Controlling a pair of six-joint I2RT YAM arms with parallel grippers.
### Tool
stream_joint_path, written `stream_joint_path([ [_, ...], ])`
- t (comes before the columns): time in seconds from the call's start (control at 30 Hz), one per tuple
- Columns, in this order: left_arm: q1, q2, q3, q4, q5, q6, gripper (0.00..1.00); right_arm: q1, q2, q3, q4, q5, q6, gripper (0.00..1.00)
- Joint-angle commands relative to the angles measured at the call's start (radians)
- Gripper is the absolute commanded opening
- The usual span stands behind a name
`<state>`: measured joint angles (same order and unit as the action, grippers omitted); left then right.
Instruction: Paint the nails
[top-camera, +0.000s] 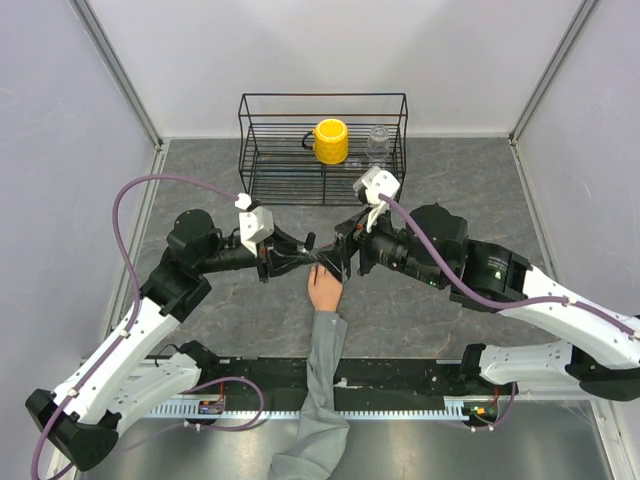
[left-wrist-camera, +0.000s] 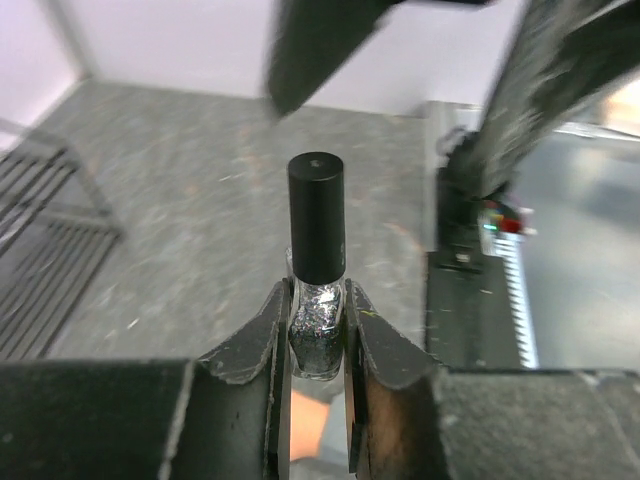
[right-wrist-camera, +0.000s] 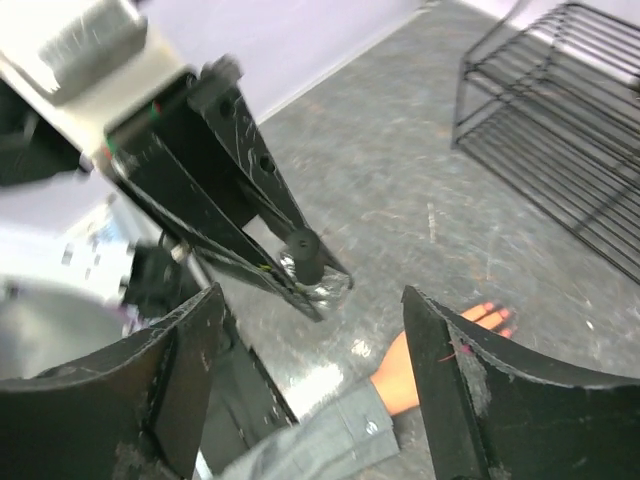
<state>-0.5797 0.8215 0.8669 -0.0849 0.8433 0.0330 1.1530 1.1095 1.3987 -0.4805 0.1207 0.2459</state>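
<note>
A nail polish bottle (left-wrist-camera: 317, 335) with silver glitter polish and a black cap (left-wrist-camera: 317, 215) stands upright between the fingers of my left gripper (left-wrist-camera: 317, 305), which is shut on its glass body. My right gripper (right-wrist-camera: 312, 295) is open, with its jaws wide on either side of the bottle (right-wrist-camera: 320, 285) and a short way from the cap. The peach mannequin hand (top-camera: 324, 290) lies palm down on the table just under both grippers, its grey sleeve (top-camera: 325, 370) running toward the near edge. Pinkish nails (right-wrist-camera: 493, 317) show in the right wrist view; the top view hides them.
A black wire rack (top-camera: 322, 175) stands at the back of the table, holding a yellow mug (top-camera: 331, 141) and a clear glass jar (top-camera: 378, 143). A black rail with cables (top-camera: 400, 375) runs along the near edge.
</note>
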Motion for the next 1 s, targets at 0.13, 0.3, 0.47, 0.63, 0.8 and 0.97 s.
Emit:
stream_joint_path([
  [0.13,0.006,0.002,0.024,-0.029,-0.259,0.048,0.02,0.148,0.176,0.149,-0.026,0.508,0.148,0.62],
  [0.3,0.006,-0.004,0.024,-0.024,-0.254,0.044,0.02,0.175,0.254,0.192,-0.030,0.609,0.148,0.56],
  [0.47,0.006,-0.010,0.020,-0.012,-0.222,0.041,0.02,0.175,0.274,0.186,-0.010,0.628,0.147,0.46],
  [0.63,0.007,-0.019,0.011,0.033,-0.095,0.027,0.02,0.174,0.257,0.160,0.010,0.654,0.127,0.44],
  [0.8,0.009,-0.028,0.000,0.060,-0.035,0.016,0.02,0.175,0.242,0.146,0.026,0.645,0.124,0.46],
  [0.97,0.009,-0.032,-0.005,0.079,0.016,0.008,0.02,0.174,0.233,0.137,0.026,0.611,0.113,0.26],
])
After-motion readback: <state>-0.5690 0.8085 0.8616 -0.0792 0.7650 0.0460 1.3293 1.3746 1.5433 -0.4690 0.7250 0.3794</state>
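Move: The black cap of the polish bottle is about 4 cm to the right hand's left, 2 cm ahead and some 3 cm below it; the bottle's clear body sits directly under the cap, about 6 cm below the hand. The rubber hand lies some 5 cm ahead of the right hand, 4 cm left and roughly 30 cm down. From the left hand, already holding the bottle, the cap is about 3 cm above and 1 cm ahead. The left fingers keep their grip on the bottle, swinging it about 4 cm forward with a counter-clockwise turn and then most of the way back. The right hand reaches forward and left to the cap, about 4 cm each way, sinking some 2 cm and turning about 25 degrees clockwise, while its wide-open fingers close to half that gap around the cap; a squeeze can't be made out. ##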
